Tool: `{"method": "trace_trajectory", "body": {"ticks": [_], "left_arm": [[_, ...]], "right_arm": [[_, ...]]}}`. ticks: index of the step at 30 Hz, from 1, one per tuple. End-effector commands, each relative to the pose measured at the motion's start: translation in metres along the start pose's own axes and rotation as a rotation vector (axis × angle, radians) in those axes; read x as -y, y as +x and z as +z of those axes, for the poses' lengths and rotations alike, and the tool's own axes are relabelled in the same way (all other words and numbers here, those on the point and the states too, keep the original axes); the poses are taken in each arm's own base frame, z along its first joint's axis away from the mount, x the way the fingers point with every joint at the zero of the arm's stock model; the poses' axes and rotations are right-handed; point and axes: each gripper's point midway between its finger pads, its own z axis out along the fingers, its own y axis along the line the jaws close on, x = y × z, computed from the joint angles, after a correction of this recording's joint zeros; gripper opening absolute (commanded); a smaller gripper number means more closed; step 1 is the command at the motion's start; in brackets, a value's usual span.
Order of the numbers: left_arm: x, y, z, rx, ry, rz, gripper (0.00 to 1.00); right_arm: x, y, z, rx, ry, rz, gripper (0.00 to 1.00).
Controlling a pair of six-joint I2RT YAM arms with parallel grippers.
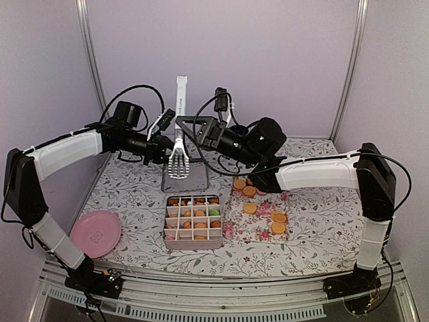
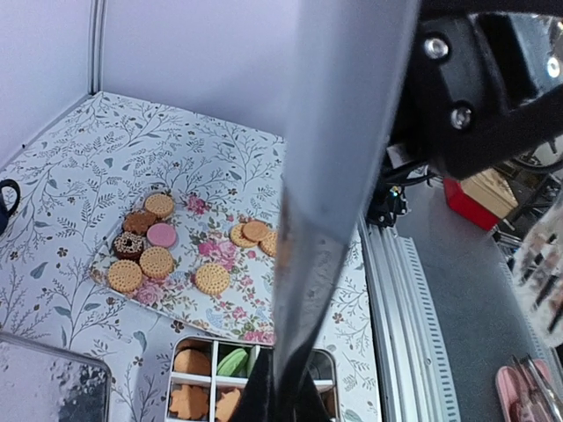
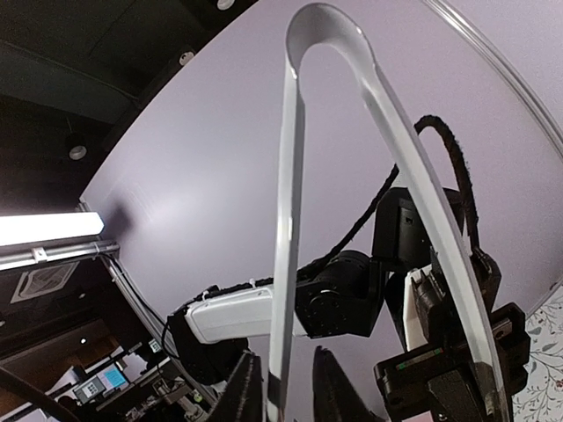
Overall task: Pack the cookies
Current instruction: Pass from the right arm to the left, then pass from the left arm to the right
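White tongs (image 1: pixel 181 100) stand upright above the table's back middle, toothed end down. My left gripper (image 1: pixel 171 144) is shut on their lower part; in the left wrist view a blurred tong arm (image 2: pixel 343 132) runs down between its jaws (image 2: pixel 283 400). My right gripper (image 1: pixel 188 129) is beside it, its fingers (image 3: pixel 248 387) slightly open around one tong arm (image 3: pixel 286 220), with a gap on each side. Orange cookies (image 1: pixel 250 208) lie on a floral mat (image 1: pixel 258 225). Tan, pink and brown cookies (image 2: pixel 157 262) show there too. More cookies fill the grid box (image 1: pixel 193 218).
A pink plate (image 1: pixel 96 233) sits at the front left. A metal tray (image 1: pixel 194 180) lies behind the box, under the tongs' tip. The booth's walls close in at the back and sides. The rail (image 1: pixel 221 295) runs along the near edge.
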Motion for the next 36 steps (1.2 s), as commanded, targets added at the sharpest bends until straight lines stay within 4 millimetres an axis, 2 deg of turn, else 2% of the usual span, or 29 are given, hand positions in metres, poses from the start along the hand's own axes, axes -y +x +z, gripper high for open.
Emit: {"method": "trace_trajectory", "body": {"ticks": [1, 3, 5, 6, 9, 12, 18, 22, 27, 30, 36], "left_arm": [[0.017, -0.009, 0.000, 0.014, 0.073, 0.031, 0.00], [0.023, -0.009, -0.002, 0.007, 0.086, 0.061, 0.00], [0.028, -0.006, -0.004, -0.010, 0.097, 0.064, 0.00], [0.031, -0.006, -0.005, -0.016, 0.102, 0.072, 0.00], [0.038, 0.002, -0.002, -0.051, 0.109, 0.086, 0.00], [0.044, 0.014, 0.007, -0.105, 0.119, 0.097, 0.00], [0.050, 0.035, 0.024, -0.216, 0.140, 0.098, 0.00], [0.050, 0.042, 0.028, -0.252, 0.137, 0.115, 0.00], [0.045, 0.048, 0.033, -0.286, 0.120, 0.126, 0.00], [0.039, 0.054, 0.036, -0.319, 0.087, 0.139, 0.00], [0.032, 0.057, 0.036, -0.336, 0.051, 0.153, 0.00]], "right_arm": [[-0.008, 0.000, -0.005, -0.054, -0.012, -0.058, 0.47], [-0.003, 0.001, -0.016, -0.132, 0.016, -0.081, 0.73], [0.000, 0.000, -0.030, -0.209, 0.058, -0.127, 0.95], [0.002, 0.001, -0.039, -0.255, 0.091, -0.158, 1.00], [0.000, -0.009, -0.061, -0.351, 0.196, -0.330, 0.99], [-0.008, -0.011, -0.074, -0.455, 0.182, -0.402, 0.99], [-0.018, 0.010, -0.077, -0.695, 0.100, -0.422, 0.99], [-0.009, 0.014, -0.081, -0.733, 0.135, -0.428, 0.99], [-0.018, 0.027, -0.075, -0.757, 0.086, -0.437, 0.99], [-0.016, 0.032, -0.069, -0.770, 0.079, -0.422, 1.00], [-0.014, 0.040, -0.062, -0.764, 0.076, -0.410, 0.95]]}}
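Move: The tongs stand upright between both hands: the left fingers are already shut on them low down, their middle about 12 cm above that hand, and the right fingers still sit at about the middle. From the left hand, the cookie box lies some 10 cm back, 3 cm right and 24 cm below, and the metal tray about 5 cm ahead, 1 cm right and 26 cm below. From the right hand, the flowered mat lies roughly 3 cm back, 19 cm right and 39 cm down. The right fingers open wide and let go of the tongs; that hand dips, draws about 7 cm to its right, then comes down and back, still open, beside the handle while rolling over strongly. The left keeps its pinch and carries the tongs some 5 cm back, then 5 cm down towards the cookie box, rolling about 15 degrees so the handle leans right. ##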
